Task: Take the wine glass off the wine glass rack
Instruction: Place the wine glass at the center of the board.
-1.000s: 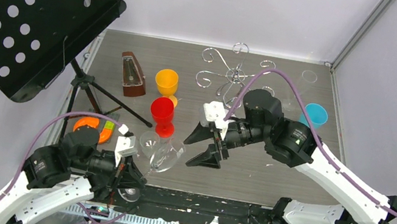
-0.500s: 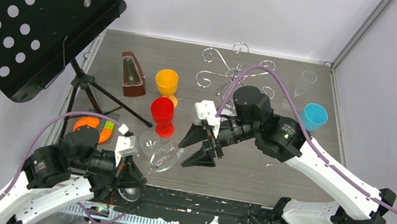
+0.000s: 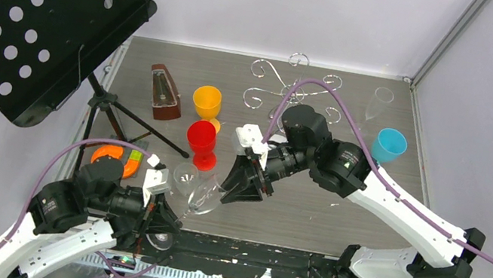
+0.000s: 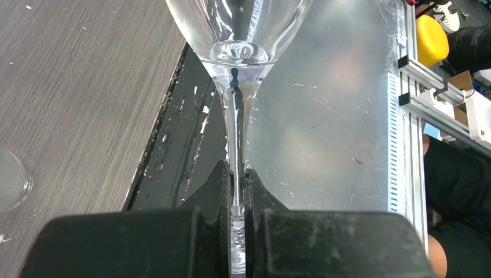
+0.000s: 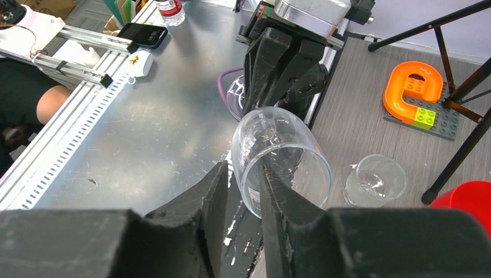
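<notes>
The clear wine glass [image 3: 201, 194] hangs tilted over the table's near edge, away from the chrome wine glass rack [image 3: 290, 89] at the back. My left gripper [image 4: 238, 179] is shut on its thin stem [image 4: 234, 124], below the bowl. My right gripper [image 5: 244, 168] has come to the bowl's mouth. One finger is outside the rim and the other finger [image 5: 278, 197] reaches inside the wine glass [image 5: 272, 130]. The jaws stand narrow, with a sliver of space still showing beside the glass wall. From above, my right gripper [image 3: 239, 184] meets the bowl just right of my left gripper [image 3: 158, 211].
A red goblet [image 3: 202, 139], a yellow cup [image 3: 207, 101] and a wooden metronome [image 3: 165, 92] stand left of centre. A small tumbler [image 5: 376, 179] sits by the bowl. A music stand [image 3: 29, 9], an orange toy [image 3: 116, 158], a blue cup [image 3: 389, 143] and a clear glass [image 3: 381, 102] ring the table.
My right arm has moved left and down to the bowl's rim, and its jaws have narrowed from wide open. The left gripper and the glass have stayed put.
</notes>
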You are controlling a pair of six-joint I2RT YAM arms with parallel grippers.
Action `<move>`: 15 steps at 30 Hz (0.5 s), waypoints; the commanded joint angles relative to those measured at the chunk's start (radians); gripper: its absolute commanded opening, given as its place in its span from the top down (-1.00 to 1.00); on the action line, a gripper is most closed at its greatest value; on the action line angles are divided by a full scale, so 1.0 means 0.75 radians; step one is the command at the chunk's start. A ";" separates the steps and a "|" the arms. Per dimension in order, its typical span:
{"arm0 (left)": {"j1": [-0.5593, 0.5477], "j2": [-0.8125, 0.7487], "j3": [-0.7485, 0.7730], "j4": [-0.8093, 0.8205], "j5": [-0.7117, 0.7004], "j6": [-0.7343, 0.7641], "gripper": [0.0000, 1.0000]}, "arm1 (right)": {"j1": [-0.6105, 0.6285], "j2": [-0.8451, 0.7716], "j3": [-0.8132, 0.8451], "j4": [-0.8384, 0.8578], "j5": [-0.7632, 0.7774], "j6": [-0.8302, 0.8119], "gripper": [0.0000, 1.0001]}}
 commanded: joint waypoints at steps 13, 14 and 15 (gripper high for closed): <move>-0.005 0.022 0.066 0.071 -0.011 0.016 1.00 | 0.004 0.033 0.046 0.050 -0.118 0.022 0.71; -0.005 0.023 0.063 0.071 -0.013 0.015 1.00 | 0.005 0.033 0.045 0.050 -0.115 0.022 0.83; -0.005 0.022 0.064 0.071 -0.017 0.014 1.00 | 0.006 0.034 0.042 0.051 -0.113 0.022 0.86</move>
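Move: The right fingers straddle the rim of the tilted wine glass, whose bowl is centred about 4 cm left, 2 cm back and 4 cm below. On the table, some 25 cm lower, the red goblet stands about 9 cm ahead and 9 cm left, and a clear glass about 13 cm left and 2 cm back. From the left hand, already gripping the stem, the bowl is about 7 cm ahead, 5 cm right and 8 cm up. The right fingers, easing back about 1 cm, close and pinch the bowl's rim while the left keeps the stem. ##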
